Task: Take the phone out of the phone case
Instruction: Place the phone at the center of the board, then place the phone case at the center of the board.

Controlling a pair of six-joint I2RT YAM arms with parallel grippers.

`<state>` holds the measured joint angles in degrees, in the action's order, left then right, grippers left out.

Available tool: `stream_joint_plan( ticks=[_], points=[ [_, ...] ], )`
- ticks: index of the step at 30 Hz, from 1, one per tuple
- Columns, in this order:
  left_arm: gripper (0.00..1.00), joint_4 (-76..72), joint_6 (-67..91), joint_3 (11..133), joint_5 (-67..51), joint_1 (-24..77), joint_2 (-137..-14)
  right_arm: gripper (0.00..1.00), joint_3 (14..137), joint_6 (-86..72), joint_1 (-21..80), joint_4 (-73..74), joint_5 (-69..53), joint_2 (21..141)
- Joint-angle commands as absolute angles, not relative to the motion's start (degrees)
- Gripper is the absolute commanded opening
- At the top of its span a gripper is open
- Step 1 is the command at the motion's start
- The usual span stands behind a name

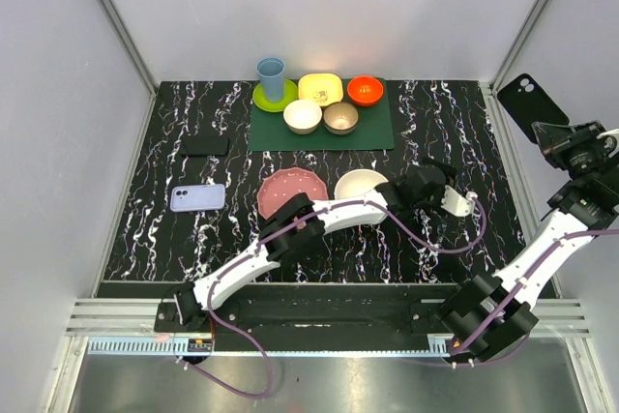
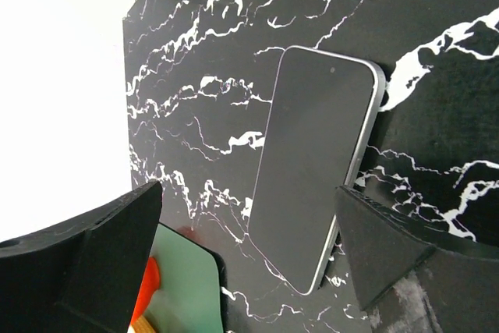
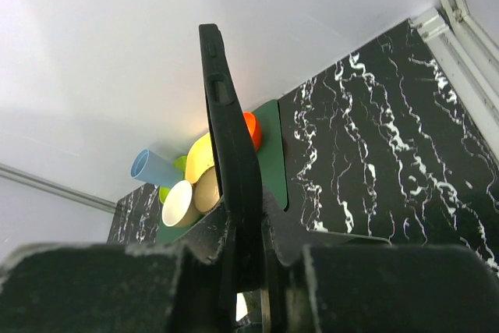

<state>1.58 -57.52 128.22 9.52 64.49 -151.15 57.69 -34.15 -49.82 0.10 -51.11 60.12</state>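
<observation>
The phone (image 2: 316, 165), black with a dark screen and a thin pale rim, lies flat on the marble table. My left gripper (image 2: 245, 224) hangs open over it, one finger on each side; in the top view that gripper (image 1: 440, 186) hides the phone. At the right, my right gripper (image 1: 571, 147) holds a thin black phone case (image 1: 530, 103) with a camera cut-out up in the air near the wall. In the right wrist view the case (image 3: 226, 122) stands edge-on, and the right gripper (image 3: 249, 247) is shut on its lower end.
A green mat (image 1: 377, 128) at the back holds a blue cup (image 1: 271, 74), a yellow dish (image 1: 320, 87), an orange bowl (image 1: 365, 90) and two small bowls. A pink plate (image 1: 292, 191) and cream bowl (image 1: 360, 183) sit beside the left arm. A lavender phone-sized slab (image 1: 197, 197) and a black slab (image 1: 206, 145) lie at left.
</observation>
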Motion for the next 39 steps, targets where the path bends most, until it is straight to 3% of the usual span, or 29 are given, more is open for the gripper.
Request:
stream_joint_plan(
  ticks=[1, 8, 16, 26, 30, 39],
  points=[
    [0.99, -0.9, -51.1, 125.3, 9.3, 63.8, -140.3, 0.0, 61.2, -30.4, -51.3, 6.1, -53.7, 59.7],
    [0.99, 13.9, -43.2, 110.5, -3.4, 63.5, -121.7, 0.0, 65.2, -21.5, -52.8, 17.5, -54.4, 62.8],
    [0.99, 29.5, -34.5, 104.3, -22.6, 64.1, -104.8, 0.0, 66.7, -10.9, -53.0, 27.1, -53.3, 63.6],
    [0.99, 33.3, -34.6, 88.8, -21.7, 56.4, -84.3, 0.0, 71.6, 17.6, -52.6, 56.6, -53.2, 71.4],
    [0.99, 33.3, -34.5, 82.3, -22.0, 50.6, -76.2, 0.0, 71.1, 25.9, -49.9, 60.3, -49.3, 75.0],
    [0.99, 28.7, -33.2, 70.3, -21.0, 40.1, -63.0, 0.0, 68.5, 25.8, -36.3, 60.4, -36.6, 80.5]
  ],
)
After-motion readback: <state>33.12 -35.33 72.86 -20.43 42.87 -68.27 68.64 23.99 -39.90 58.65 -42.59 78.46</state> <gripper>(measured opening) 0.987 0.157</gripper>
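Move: My empty, open left hand hovers beside the phone it has set down: the phone's middle is about 3 cm to its right, 1 cm back and 5 cm below. The white bowl lies some 14 cm to this hand's left and 5 cm back, the pink plate 34 cm left and 6 cm back. My right hand holds the black case up high; the phone is some 18 cm to its left, about 1 cm ahead and 31 cm below. My left hand, fingers still wide open, leaves the phone, pulling back and climbing about 20 cm, then sweeps left towards the pink plate, some 34 cm in all, easing a little forward again. Meanwhile my right hand keeps its grip on the case and lowers it about 17 cm towards the phone, ever faster, tipping it down some 40 degrees and swinging counter-clockwise late on. ##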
